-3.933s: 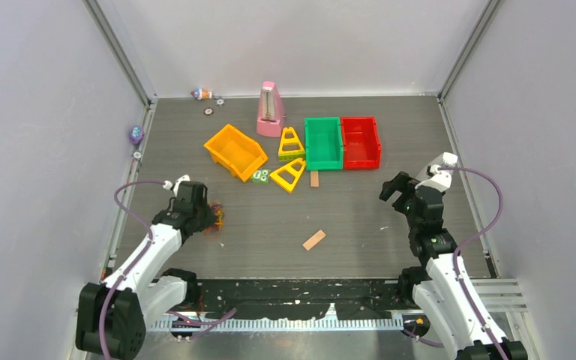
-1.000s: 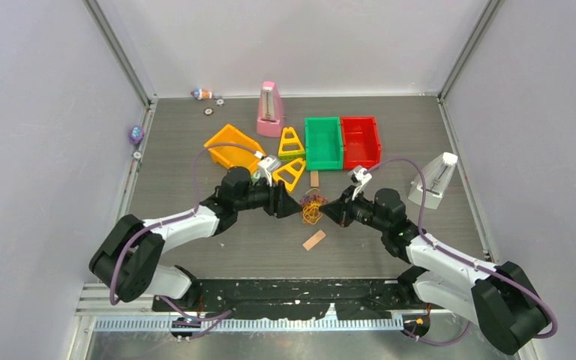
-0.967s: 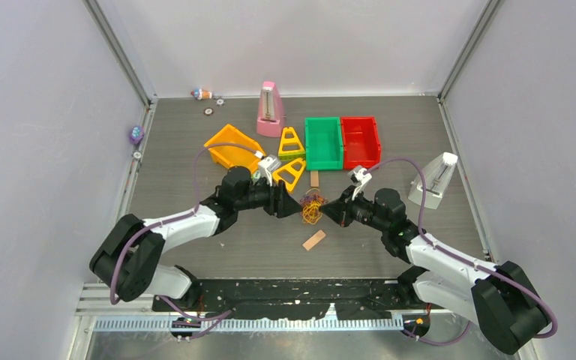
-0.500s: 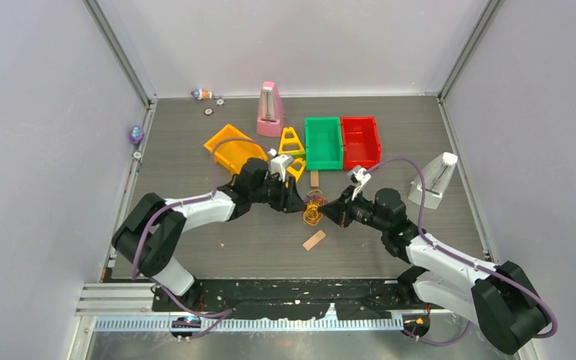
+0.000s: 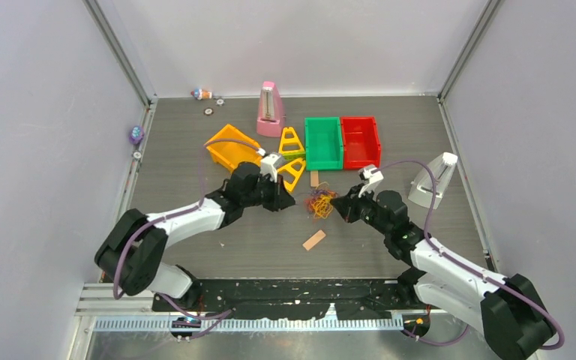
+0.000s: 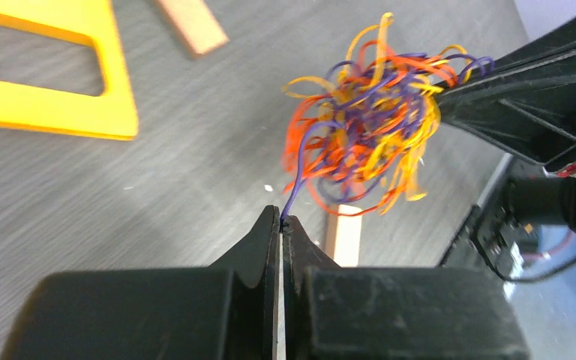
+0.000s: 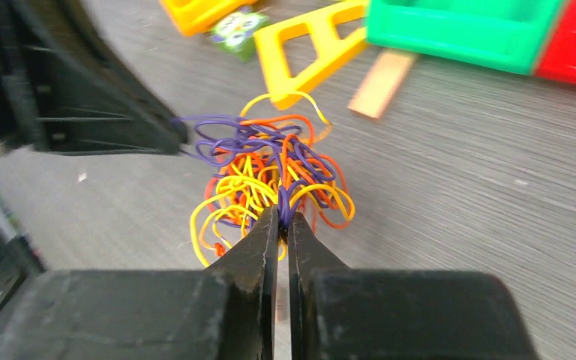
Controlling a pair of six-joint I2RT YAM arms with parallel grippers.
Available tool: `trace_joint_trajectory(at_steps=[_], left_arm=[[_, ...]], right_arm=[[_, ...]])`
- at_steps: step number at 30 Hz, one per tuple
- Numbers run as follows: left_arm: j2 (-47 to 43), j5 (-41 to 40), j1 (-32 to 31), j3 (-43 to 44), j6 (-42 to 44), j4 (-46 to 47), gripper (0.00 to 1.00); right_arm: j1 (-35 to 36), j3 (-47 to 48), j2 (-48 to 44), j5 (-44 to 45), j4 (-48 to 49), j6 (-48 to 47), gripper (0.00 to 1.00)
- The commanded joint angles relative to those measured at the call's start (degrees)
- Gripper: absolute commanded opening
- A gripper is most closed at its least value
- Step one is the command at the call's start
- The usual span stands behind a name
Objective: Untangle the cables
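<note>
The cables (image 5: 319,202) form one tangled ball of thin yellow, orange-red and dark purple cords, lifted off the grey table (image 5: 255,232) between the two arms. My left gripper (image 6: 281,222) is shut on a single purple cord (image 6: 294,184) that runs from the ball (image 6: 367,124) to its tips. My right gripper (image 7: 283,216) is shut on several cords at the near side of the ball (image 7: 270,169). In the top view the left gripper (image 5: 291,202) sits just left of the ball and the right gripper (image 5: 335,204) just right of it.
A yellow triangle frame (image 5: 289,174), a yellow bin (image 5: 233,151), a green bin (image 5: 323,142) and a red bin (image 5: 361,141) stand behind the ball. A pink metronome (image 5: 270,109) is at the back, a white one (image 5: 433,181) at the right. A small wooden block (image 5: 314,240) lies in front.
My left gripper has shut on a purple cord and drawn back slightly left. The right gripper has lifted the ball up and a little to the right.
</note>
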Motion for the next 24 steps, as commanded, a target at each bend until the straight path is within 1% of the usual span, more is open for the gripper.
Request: trace_joint_trajectory(at_steps=[1, 3, 5, 6, 8, 10, 12, 14, 16, 17, 18, 20, 22, 24], left_arm=[[-6.3, -12.8, 3.0, -3.4, 0.0, -1.5, 0.0], [-9.7, -16.6, 4.3, -6.1, -0.5, -0.6, 0.0], [-13.0, -21.3, 4.5, -8.3, -0.8, -0.6, 0.0], [-14.6, -24.8, 4.5, -9.1, -1.0, -1.3, 0.0], [-17.8, -35.7, 4.5, -10.3, -2.6, -4.4, 0.0], [-20.8, -44.9, 4.6, -11.3, -5.0, -8.0, 0.0], [-24.6, -50.5, 4.6, -12.7, -6.3, -9.7, 0.0], [-28.0, -55.1, 4.6, -14.5, -7.4, -10.3, 0.0], [-30.6, -62.9, 4.6, -15.4, -11.4, -14.1, 0.0], [-31.6, -67.6, 4.6, -15.5, -16.4, -17.9, 0.0], [-32.6, -72.7, 4.6, -15.5, -20.9, -22.1, 0.0], [-33.9, -80.3, 4.6, -14.7, -29.1, -30.2, 0.0], [-34.7, -83.2, 4.6, -14.1, -31.9, -33.6, 0.0], [-34.6, -83.2, 4.6, -14.0, -31.6, -33.2, 0.0]], right_arm=[[0.1, 2.9, -3.6, 22.4, -7.8, 0.7, 0.05], [0.1, 3.1, -4.4, 28.3, -10.5, 2.0, 0.05], [0.1, 3.0, -4.7, 30.4, -11.3, 2.5, 0.05], [0.1, 3.0, -4.7, 30.9, -11.6, 2.9, 0.05], [0.1, 3.4, -4.5, 33.2, -12.9, 3.9, 0.05], [0.1, 4.2, -4.2, 36.8, -15.2, 5.3, 0.05], [0.1, 4.8, -4.3, 42.2, -17.6, 7.4, 0.05], [0.2, 4.5, -5.0, 44.8, -18.6, 8.9, 0.05], [0.1, 4.0, -6.2, 47.5, -19.4, 10.4, 0.05], [0.1, 3.8, -7.2, 48.6, -20.5, 11.0, 0.05], [0.1, 3.7, -7.8, 51.6, -21.2, 12.9, 0.05], [0.1, 3.1, -10.6, 56.8, -24.4, 16.5, 0.05], [0.0, 2.2, -13.3, 60.6, -26.7, 19.7, 0.05], [0.0, 0.9, -16.1, 62.4, -27.2, 21.3, 0.05]])
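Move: The left hand already has a purple cable end pinched; the cable tangle is about 8 cm to its right, level. On the left hand's way left, the owl block is some 8 cm ahead and 11 left, the orange bin 16 ahead and 19 left, both 9 lower. The right hand keeps the tangle, its middle 5 cm left and 2 below; the silver metronome is about 31 cm right and 7 ahead, the red crate 19 ahead and 8 right. Sweeping apart, the left hand goes some 24 cm left in front of the owl block and orange bin, shut on the purple cable, turning about 70 degrees counter-clockwise to point forward. The right hand keeps its pinch on the tangle and carries it about 14 cm right towards the silver metronome, dipping slightly then rising partway back, turning some 50 degrees clockwise. ##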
